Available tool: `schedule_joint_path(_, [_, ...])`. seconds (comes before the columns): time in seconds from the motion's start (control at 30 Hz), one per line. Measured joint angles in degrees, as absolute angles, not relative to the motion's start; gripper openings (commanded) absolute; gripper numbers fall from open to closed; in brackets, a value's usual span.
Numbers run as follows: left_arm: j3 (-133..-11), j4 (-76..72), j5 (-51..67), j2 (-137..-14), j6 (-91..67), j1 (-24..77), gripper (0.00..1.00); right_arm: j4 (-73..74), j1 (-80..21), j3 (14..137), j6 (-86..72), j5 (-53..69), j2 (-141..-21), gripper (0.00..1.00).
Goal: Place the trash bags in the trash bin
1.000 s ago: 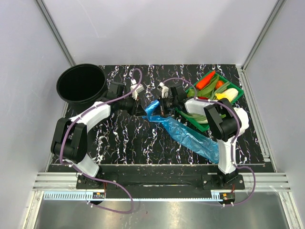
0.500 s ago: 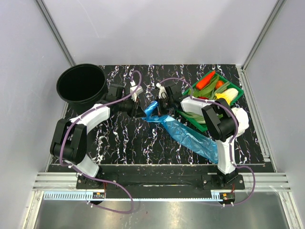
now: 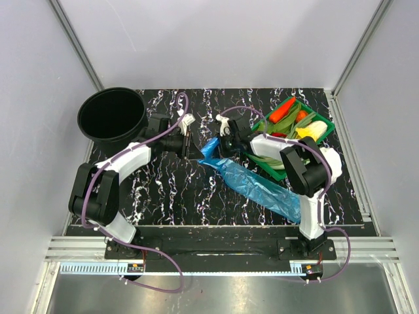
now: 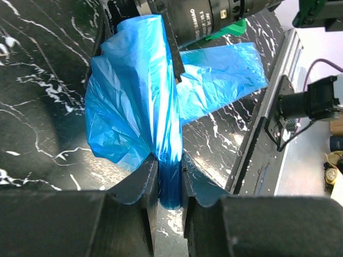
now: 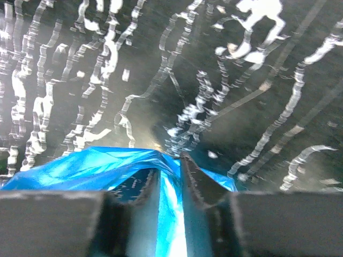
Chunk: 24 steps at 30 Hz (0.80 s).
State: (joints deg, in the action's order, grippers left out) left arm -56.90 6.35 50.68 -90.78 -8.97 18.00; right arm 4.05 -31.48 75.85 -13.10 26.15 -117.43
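A blue trash bag [image 3: 262, 190] lies stretched over the black marbled table from the centre toward the near right. Its bunched upper end [image 4: 134, 96] hangs between both grippers. My left gripper [image 3: 195, 152] is shut on a twisted fold of it, pinched at the fingertips [image 4: 170, 160]. My right gripper [image 3: 219, 147] faces it from the right, its fingers close together with blue film [image 5: 96, 166] between them [image 5: 170, 166]. The black trash bin [image 3: 80, 118] stands at the far left corner, apart from the bag, with nothing showing inside.
A green tray [image 3: 325, 121] of vegetables sits at the far right, just behind the right arm. A white wrinkly lump [image 3: 329, 160] lies beside it. The right wrist's camera lens [image 4: 198, 21] hangs close above the bag's end.
Both grippers have shifted only slightly around the bag's upper end, the right one a little toward the left. The bag's long tail has stayed in place.
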Motion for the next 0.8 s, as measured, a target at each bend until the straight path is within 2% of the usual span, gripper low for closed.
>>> schedule_joint_path(0.03, [-57.08,6.96,51.46,-90.78,-8.69,18.11,0.0,4.21,-31.46,74.81,-11.73,24.75,-116.55,0.55])
schedule_joint_path(0.17, [-57.84,8.4,55.11,-89.8,-6.15,18.63,0.0,6.9,-30.3,72.38,-6.37,19.99,-114.54,0.64])
schedule_joint_path(0.27, [-58.5,8.47,56.1,-88.18,-4.78,19.07,0.0,9.41,-29.82,72.2,-3.49,18.94,-112.44,0.77])
schedule_joint_path(0.43, [-58.78,7.27,56.99,-87.09,-5.15,18.72,0.0,12.23,-29.21,71.59,-1.43,21.76,-106.63,0.78])
schedule_joint_path(0.6, [-59.24,4.05,57.69,-87.09,-8.19,18.39,0.0,13.61,-24.84,70.98,-5.67,30.06,-103.2,0.78])
schedule_joint_path(0.8, [-59.2,2.11,56.97,-87.11,-12.97,16.91,0.0,7.6,-21.1,60.8,-12.58,37.36,-95.94,0.8])
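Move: The blue trash bag's middle lies some 11 cm to the right of the right hand and 11 cm back, about 3 cm lower; its near end is pinched in both hands' fingers. The green basket's middle stands about 23 cm to the right and 6 cm ahead of that hand. From the left hand, the bag's middle is around 17 cm to the right, 10 cm back and 10 cm lower, and the trash bin some 27 cm to the left and 9 cm ahead. The blue bag's upper end comes free of the right fingers, which open wide as that hand pulls off to the right, then climbs above the bag towards the basket, about 8 cm right and 7 cm up, easing back near the end. The left hand keeps its pinch on the bag and lifts it by some 5 cm, dipping slightly back and returning. ##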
